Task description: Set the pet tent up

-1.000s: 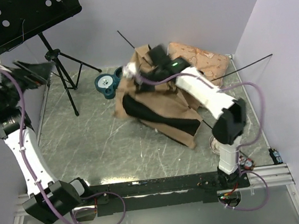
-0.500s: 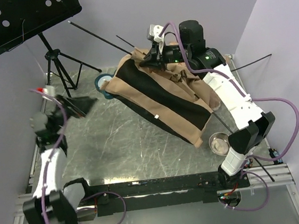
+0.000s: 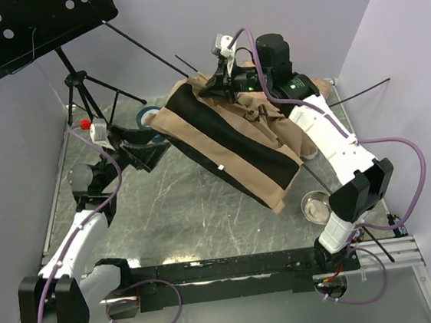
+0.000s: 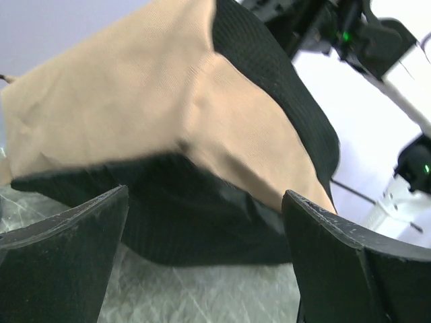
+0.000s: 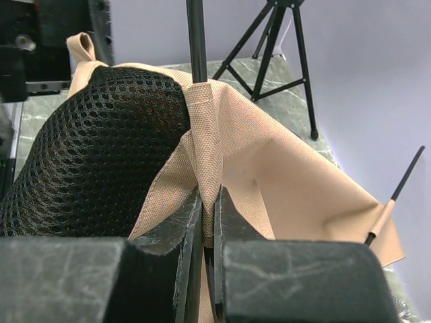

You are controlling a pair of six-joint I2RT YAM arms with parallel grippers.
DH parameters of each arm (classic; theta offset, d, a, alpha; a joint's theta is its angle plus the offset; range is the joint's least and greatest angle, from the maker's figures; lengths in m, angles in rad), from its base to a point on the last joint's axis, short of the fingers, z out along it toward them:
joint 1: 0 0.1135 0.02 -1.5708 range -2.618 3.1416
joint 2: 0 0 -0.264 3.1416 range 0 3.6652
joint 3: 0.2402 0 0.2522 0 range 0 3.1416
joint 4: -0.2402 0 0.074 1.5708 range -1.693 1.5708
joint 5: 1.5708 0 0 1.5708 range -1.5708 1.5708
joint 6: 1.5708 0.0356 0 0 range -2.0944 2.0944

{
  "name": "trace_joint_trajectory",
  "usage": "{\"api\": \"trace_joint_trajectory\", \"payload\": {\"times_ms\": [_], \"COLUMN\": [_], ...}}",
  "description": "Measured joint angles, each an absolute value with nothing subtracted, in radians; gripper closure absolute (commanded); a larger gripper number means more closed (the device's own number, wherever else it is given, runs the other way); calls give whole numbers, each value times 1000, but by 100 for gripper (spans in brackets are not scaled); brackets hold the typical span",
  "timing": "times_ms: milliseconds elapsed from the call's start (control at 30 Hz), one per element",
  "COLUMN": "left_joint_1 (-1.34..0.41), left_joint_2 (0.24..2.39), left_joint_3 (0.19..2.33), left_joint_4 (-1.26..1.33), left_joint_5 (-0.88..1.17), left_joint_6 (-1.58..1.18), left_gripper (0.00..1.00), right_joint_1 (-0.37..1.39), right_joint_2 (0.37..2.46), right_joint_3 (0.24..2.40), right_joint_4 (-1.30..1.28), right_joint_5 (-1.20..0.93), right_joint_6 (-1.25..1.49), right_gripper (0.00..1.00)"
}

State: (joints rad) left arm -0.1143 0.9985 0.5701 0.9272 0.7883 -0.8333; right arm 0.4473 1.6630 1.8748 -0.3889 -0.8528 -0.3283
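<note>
The pet tent point(image 3: 229, 141), tan fabric with a wide black panel, hangs tilted above the floor from its top back corner. My right gripper point(image 3: 217, 82) is shut on that corner. In the right wrist view its fingers point(image 5: 209, 196) pinch a tan seam of the tent point(image 5: 269, 168) beside black mesh, just below a thin black pole point(image 5: 196, 40). My left gripper point(image 3: 151, 147) is open, well above the floor at the tent's left end. The left wrist view shows the open gripper point(image 4: 205, 202) facing the tent's tan side point(image 4: 168, 101) and dark underside, with nothing between the fingers.
A black music stand point(image 3: 32, 26) on a tripod point(image 3: 89, 94) stands at the back left. The blue bowl point(image 3: 147, 116) peeks out behind the tent's left end. A metal bowl point(image 3: 315, 206) sits by the right arm's base. Thin poles point(image 3: 364, 92) stick out towards the walls.
The right gripper has lifted the tent's corner up and back, spreading the fabric out. The left arm has swung in from the far left wall to the tent's left end.
</note>
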Motion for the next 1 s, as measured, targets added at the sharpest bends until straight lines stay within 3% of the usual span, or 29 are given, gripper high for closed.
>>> {"api": "trace_joint_trajectory", "payload": {"times_ms": [133,367,433,533,567,700,800,867,933,1000], "left_joint_1": [-145,-194,-201,-204,-205,-207,-213,-217,-216,-206], "left_joint_2": [1059,1084,1093,1105,1109,1118,1128,1135,1138,1138], "left_joint_3": [625,676,676,676,676,676,679,685,691,696], "left_joint_4": [933,934,935,935,933,929,929,928,927,931], "left_joint_5": [735,670,658,638,628,600,591,587,587,600], "left_joint_6": [-860,-909,-919,-930,-939,-959,-968,-972,-971,-967], "left_gripper": [16,32,29,9,9,30,51,72,99,99], "right_joint_1": [444,432,432,431,431,431,431,431,431,431], "right_joint_2": [1658,1645,1645,1645,1645,1645,1644,1643,1643,1641], "right_joint_3": [1856,1807,1804,1794,1792,1791,1779,1770,1764,1758], "right_joint_4": [-365,-317,-305,-287,-284,-270,-245,-239,-241,-251], "right_joint_5": [-836,-812,-805,-799,-796,-787,-787,-788,-796,-807], "right_joint_6": [-307,-231,-216,-195,-188,-165,-148,-141,-143,-159], "right_gripper": [100,100,100,100,100,100,100,100,100,100]}}
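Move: The tent's loose left edge, a tan border over black mesh, lies just beyond the open left fingers: about 4 cm ahead of the left hand, 2 cm to its right and 3 cm above. The tent sleeve in the right gripper is some 8 cm ahead, 17 cm right and 6 cm above. The blue double bowl is roughly 18 cm ahead, 2 cm right and 33 cm below. From the right hand, that loose edge lies about 15 cm left, 5 cm back and 4 cm below. Bring the left gripper up and forward, about 5 cm in all and slightly right, to the tent's loose edge, rising first and then reaching in while the wrist tilts some 10 degrees. Narrow the fingers a little, reopen them partly, then shut them to pinch the edge. Keep the right gripper's pinch on the pole sleeve, easing slightly down and forward as it turns a little. ##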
